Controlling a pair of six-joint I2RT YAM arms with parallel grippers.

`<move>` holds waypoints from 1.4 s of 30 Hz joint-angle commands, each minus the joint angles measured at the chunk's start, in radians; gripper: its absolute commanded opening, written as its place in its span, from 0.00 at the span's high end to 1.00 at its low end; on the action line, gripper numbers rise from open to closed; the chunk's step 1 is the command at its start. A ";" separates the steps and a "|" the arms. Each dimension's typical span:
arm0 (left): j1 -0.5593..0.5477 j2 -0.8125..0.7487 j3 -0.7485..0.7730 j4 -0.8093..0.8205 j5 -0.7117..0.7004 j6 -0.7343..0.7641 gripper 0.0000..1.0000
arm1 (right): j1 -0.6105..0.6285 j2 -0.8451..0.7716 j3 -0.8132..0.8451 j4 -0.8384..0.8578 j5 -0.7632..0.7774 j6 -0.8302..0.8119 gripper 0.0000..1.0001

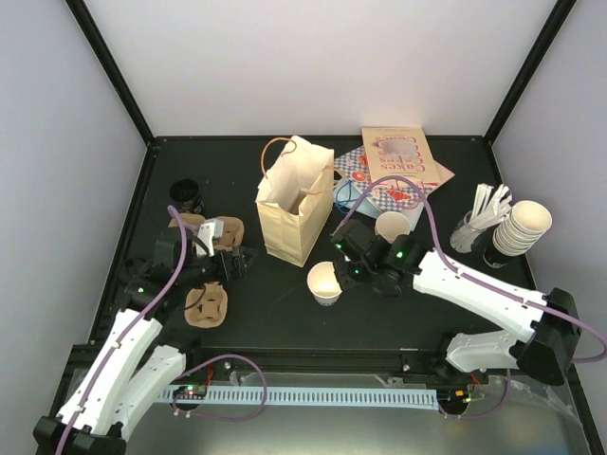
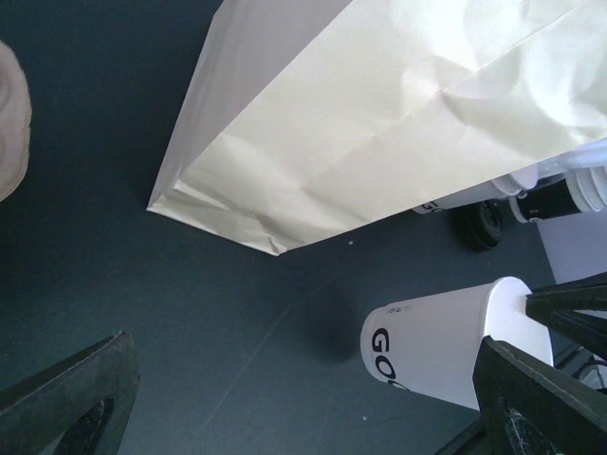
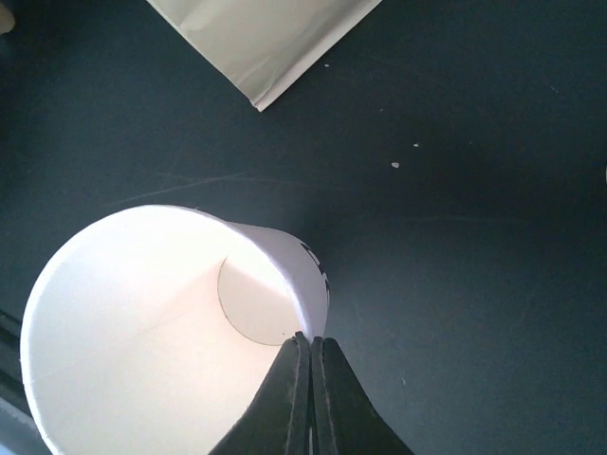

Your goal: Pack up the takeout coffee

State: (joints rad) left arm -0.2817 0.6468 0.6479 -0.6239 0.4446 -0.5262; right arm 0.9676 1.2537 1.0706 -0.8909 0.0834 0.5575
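Note:
My right gripper (image 1: 344, 274) (image 3: 311, 343) is shut on the rim of a lidless cream paper cup (image 1: 324, 282) (image 3: 142, 322), one finger inside and one outside. The cup stands upright and empty just right of the tan paper bag (image 1: 294, 204) (image 3: 266, 38). In the left wrist view the same cup (image 2: 446, 346) shows black lettering, with the bag (image 2: 379, 123) above it. My left gripper (image 1: 237, 258) (image 2: 303, 379) is open and empty, left of the bag and pointing toward the cup. No takeout coffee with a black lid shows in any view.
Two brown cup carriers (image 1: 206, 305) (image 1: 223, 232) lie beside the left arm, and a black stack of lids (image 1: 187, 196) behind them. Another lidless cup (image 1: 392, 226) stands behind the right wrist. Printed paper bags (image 1: 394, 161), nested cups (image 1: 524, 226) and white sticks (image 1: 484, 213) fill the back right.

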 commanded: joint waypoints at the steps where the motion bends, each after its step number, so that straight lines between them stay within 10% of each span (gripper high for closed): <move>1: -0.002 -0.016 -0.023 -0.008 -0.049 -0.026 0.01 | 0.020 0.025 -0.025 0.074 0.062 0.043 0.99; 15: -0.002 -0.132 -0.099 0.056 -0.068 -0.057 0.01 | 0.023 0.056 -0.098 0.137 0.094 0.066 0.95; 27: -0.002 -0.119 -0.102 0.044 -0.076 -0.040 0.01 | 0.021 0.001 -0.086 0.097 0.153 0.064 0.62; 42: -0.002 -0.098 -0.093 0.043 -0.096 -0.024 0.01 | 0.020 -0.198 -0.134 -0.021 0.339 0.148 0.54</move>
State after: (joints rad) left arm -0.2817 0.5400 0.5362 -0.6014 0.3664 -0.5694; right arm 0.9821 1.1065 0.9829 -0.8795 0.3477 0.6430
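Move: The right hand holds a tilted paper cup by the right side of its rim, the cup's middle about 3 cm left of the fingers and 4 cm below. Its spot on the table lies some 3 cm left and 12 cm down. From this hand the paper bag's middle is roughly 19 cm ahead, 9 cm left; the stacked cups 14 cm ahead, 12 cm right. From the left hand, the spot is about 20 cm right, 2 cm back and 15 cm down. Straight down, about 4 cm, goes the right hand with the pinched cup, to set it on the bare table nearer the robot than the bag. The fingers then part to nearly half open and let go of the rim, and the hand climbs 5 to 6 cm while drawing some 4 cm right, away from the cup, its fingertips tilting outward about 10 degrees. The empty left hand sinks about 2.5 cm, still wide open. ##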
